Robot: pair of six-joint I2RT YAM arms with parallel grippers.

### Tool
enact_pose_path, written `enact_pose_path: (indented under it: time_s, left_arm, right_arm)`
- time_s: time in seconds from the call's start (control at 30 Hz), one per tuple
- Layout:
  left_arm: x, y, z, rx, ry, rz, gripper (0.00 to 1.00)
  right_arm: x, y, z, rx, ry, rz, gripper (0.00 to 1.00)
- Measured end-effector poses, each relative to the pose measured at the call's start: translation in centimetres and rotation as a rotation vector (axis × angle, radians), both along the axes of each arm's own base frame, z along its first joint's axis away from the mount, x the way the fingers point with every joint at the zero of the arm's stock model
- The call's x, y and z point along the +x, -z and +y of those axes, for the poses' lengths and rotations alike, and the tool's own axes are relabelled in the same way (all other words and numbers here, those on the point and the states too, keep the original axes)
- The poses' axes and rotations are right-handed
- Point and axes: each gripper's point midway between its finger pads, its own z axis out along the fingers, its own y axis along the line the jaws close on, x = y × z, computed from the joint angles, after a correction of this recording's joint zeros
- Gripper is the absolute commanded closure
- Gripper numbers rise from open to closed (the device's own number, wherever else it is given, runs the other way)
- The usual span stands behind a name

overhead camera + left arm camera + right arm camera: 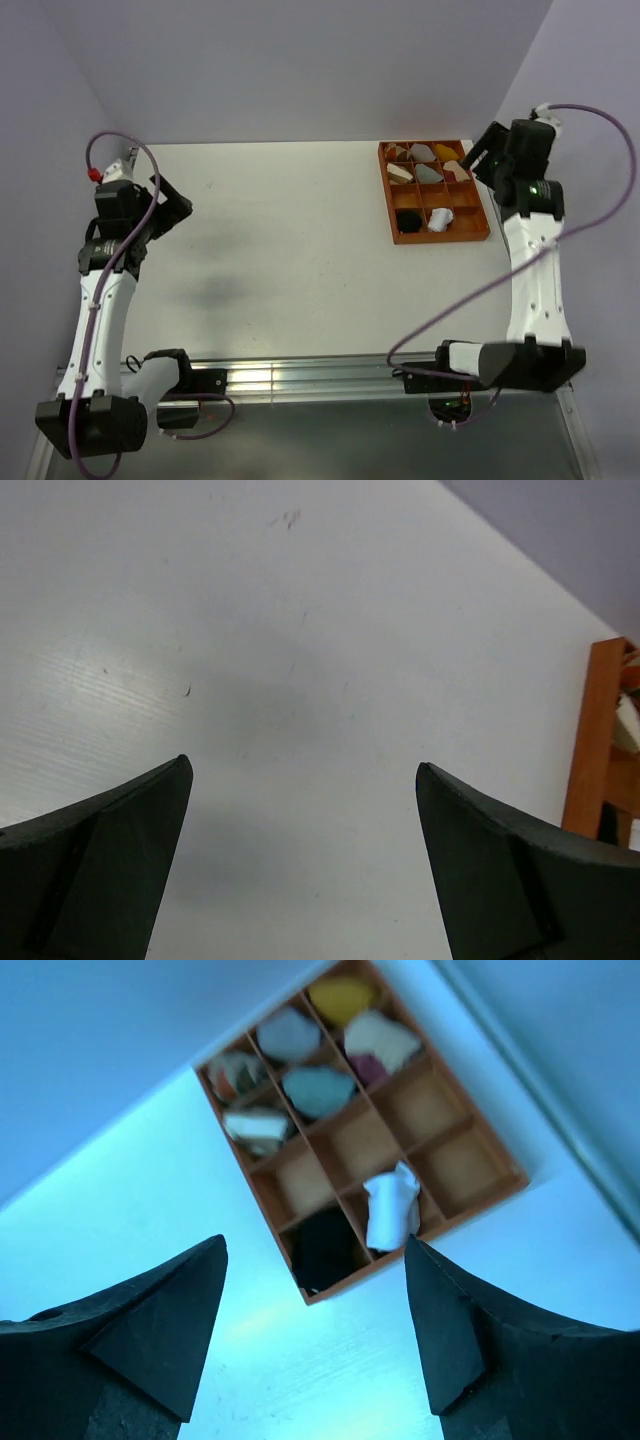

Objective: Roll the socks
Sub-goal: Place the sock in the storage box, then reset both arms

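The two socks lie bundled in neighbouring near-row compartments of an orange divided tray [440, 238] at the back right of the table. The black sock [408, 219] [325, 1248] fills the near left compartment. The white sock [440, 219] [392, 1210] sits beside it, sticking up over the divider. My right gripper [476, 158] [315, 1241] hovers high over the tray's right side, open, with nothing between its fingers. My left gripper [178, 205] [302, 765] hangs open and empty over bare table at the far left.
Several other rolled bundles fill the tray's back compartments: a yellow one [340, 998], grey ones [288, 1035], tan and cream ones [380, 1038]. Some middle and right compartments hold nothing. The tray's left wall [590, 740] shows in the left wrist view. Walls close in behind and at both sides.
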Motion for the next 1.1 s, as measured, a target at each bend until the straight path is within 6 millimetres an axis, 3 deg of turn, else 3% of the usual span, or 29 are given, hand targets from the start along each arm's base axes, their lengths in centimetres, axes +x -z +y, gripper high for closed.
enact_pose_path:
  time_s: [0.13,0.23,0.27,0.4,0.47,0.63,0.9,1.1]
  left_arm:
    - [-1.0,-6.6,0.4,0.025,-0.02,-0.127,0.01]
    - [-2.7,-12.6,0.8,0.049,-0.047,-0.25,0.01]
    - [-3.6,-14.9,0.9,0.058,-0.055,-0.301,0.01]
    - [-6.7,-19.7,0.9,0.087,-0.069,-0.41,0.01]
    - [-8.2,-21.4,1.0,0.1,-0.08,-0.447,0.01]
    - [-11.7,-23.8,1.4,0.13,-0.107,-0.512,0.01]
    - [-15.8,-24.3,2.4,0.165,-0.145,-0.547,0.0]
    - [-16.6,-23.5,2.8,0.174,-0.163,-0.525,0.0]
  right_arm:
    - [-5.5,-7.4,-0.1,-0.075,0.029,-0.213,0.18]
    - [-10.3,-11.3,-0.1,-0.129,0.057,-0.352,0.12]
    - [-11.5,-11.9,-0.1,-0.144,0.066,-0.379,0.11]
    - [-18.1,-14.5,-0.3,-0.207,0.121,-0.537,0.0]
    - [-20.7,-15.0,-0.2,-0.226,0.139,-0.596,0.0]
    - [-24.8,-15.8,0.1,-0.243,0.137,-0.72,0.0]
    - [-26.7,-13.6,-0.1,-0.262,0.101,-0.765,0.0]
    - [-28.5,-14.0,-0.9,-0.279,0.128,-0.826,0.0]
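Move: The white sock already lies in the storage box, about 6 cm ahead of the open right hand, 1 cm to its left and some 27 cm below. The black sock is about 9 cm left of the white one and level with it; a grey bundle lies some 17 cm farther out in line with the white sock. From the left hand, the white sock is about 11 cm ahead, 67 cm to the right and 20 cm below. Right hand retreats some 29 cm from the box, rising and opening fully; left lifts about 24 cm and back; both tilt up. ##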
